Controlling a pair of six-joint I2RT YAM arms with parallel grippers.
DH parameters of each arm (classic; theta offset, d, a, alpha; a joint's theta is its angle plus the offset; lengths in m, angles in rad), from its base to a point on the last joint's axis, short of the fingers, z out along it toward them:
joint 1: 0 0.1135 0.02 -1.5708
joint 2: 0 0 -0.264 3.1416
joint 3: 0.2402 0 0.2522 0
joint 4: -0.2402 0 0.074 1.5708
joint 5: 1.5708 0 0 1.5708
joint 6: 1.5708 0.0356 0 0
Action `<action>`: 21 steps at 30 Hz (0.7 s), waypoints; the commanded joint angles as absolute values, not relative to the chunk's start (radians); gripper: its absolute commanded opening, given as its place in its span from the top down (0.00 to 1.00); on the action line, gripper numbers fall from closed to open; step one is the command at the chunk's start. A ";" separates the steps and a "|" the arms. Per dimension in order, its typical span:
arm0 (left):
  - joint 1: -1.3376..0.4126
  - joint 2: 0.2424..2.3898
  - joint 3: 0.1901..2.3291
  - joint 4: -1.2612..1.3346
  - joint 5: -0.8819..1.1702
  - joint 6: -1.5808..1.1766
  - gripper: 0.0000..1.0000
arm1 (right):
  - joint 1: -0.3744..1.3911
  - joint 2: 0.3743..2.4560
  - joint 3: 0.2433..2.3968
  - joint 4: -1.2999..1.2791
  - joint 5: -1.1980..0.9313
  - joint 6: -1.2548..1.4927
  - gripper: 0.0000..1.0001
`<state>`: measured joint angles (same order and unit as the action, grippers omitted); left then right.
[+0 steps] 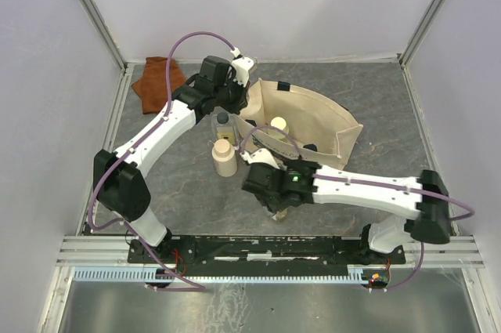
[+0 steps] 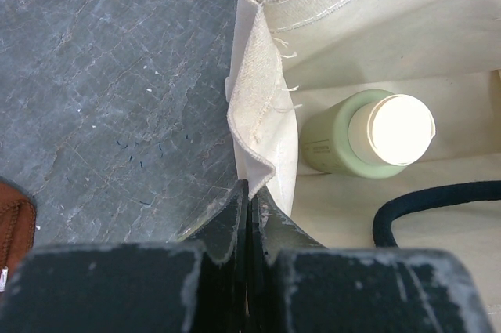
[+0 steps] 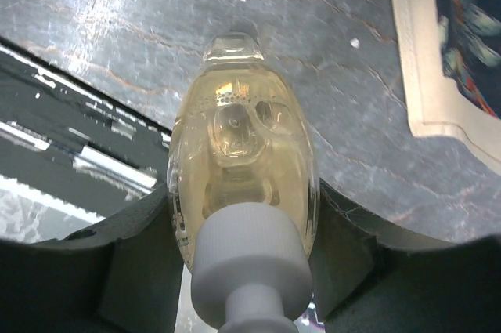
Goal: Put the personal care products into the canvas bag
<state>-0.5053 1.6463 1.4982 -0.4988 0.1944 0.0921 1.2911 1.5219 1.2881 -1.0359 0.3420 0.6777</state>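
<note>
The beige canvas bag (image 1: 329, 125) stands open at the middle back; its floral panel shows in the right wrist view (image 3: 462, 27). The olive-green bottle (image 2: 333, 145) with a white cap (image 1: 279, 123) stands inside it. My left gripper (image 1: 237, 92) is shut on the bag's rim (image 2: 262, 114), its fingertips (image 2: 235, 204) pinching the folded edge. My right gripper (image 1: 278, 196) is shut on the amber flat bottle (image 3: 243, 145), held just in front of the bag. The cream cylinder (image 1: 224, 158) and the clear square bottle (image 1: 224, 123) with a dark cap stand left of the bag.
A rust-brown folded cloth (image 1: 159, 82) lies at the back left, its corner also in the left wrist view (image 2: 12, 223). The bag's dark handle (image 2: 427, 200) lies inside it. A metal rail (image 1: 266, 248) runs along the near edge. White walls enclose the grey table (image 1: 180, 200).
</note>
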 commanded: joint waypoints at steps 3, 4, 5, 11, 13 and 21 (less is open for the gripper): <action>-0.491 1.583 1.482 -0.492 0.204 0.097 0.97 | 1.292 1.320 1.475 -1.200 0.425 0.750 0.83; -0.491 1.583 1.482 -0.491 0.205 0.097 0.97 | 1.292 1.315 1.505 -1.226 0.437 0.751 0.82; -0.491 1.582 1.482 -0.491 0.206 0.098 0.97 | 1.292 1.313 1.540 -1.252 0.452 0.750 0.82; -0.492 1.585 1.480 -0.489 0.219 0.098 0.97 | 1.274 1.360 1.814 -1.355 0.539 0.636 0.79; -0.491 1.584 1.480 -0.487 0.221 0.098 0.97 | 1.235 1.403 1.936 -1.380 0.540 0.579 0.78; -0.491 1.570 1.466 -0.486 0.219 0.105 0.97 | 0.996 1.567 2.313 -1.399 0.456 0.385 0.79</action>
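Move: The right hand already holds the amber pump bottle; the middle of the canvas bag is about 24 cm ahead and 6 cm to its right, roughly level, its rim higher. Inside the bag the green bottle stands some 26 cm ahead, 1 cm right; outside, the white bottle is 16 cm ahead and 14 cm left, 5 cm lower. From the left hand, which pinches the left rim, the bag's middle lies 4 cm back, 18 cm right, 11 cm down. The right hand keeps its grip on the amber pump bottle and hoists it fast, about 23 cm nearly straight up with an early slip of some 3 cm to the right, then while still rising swings forward about 8 cm towards the bag's open mouth, the wrist tilting so the fingers swing forward and left by roughly 25 degrees. The left hand stays put with its fingers shut on the bag's left rim, holding the mouth open. ##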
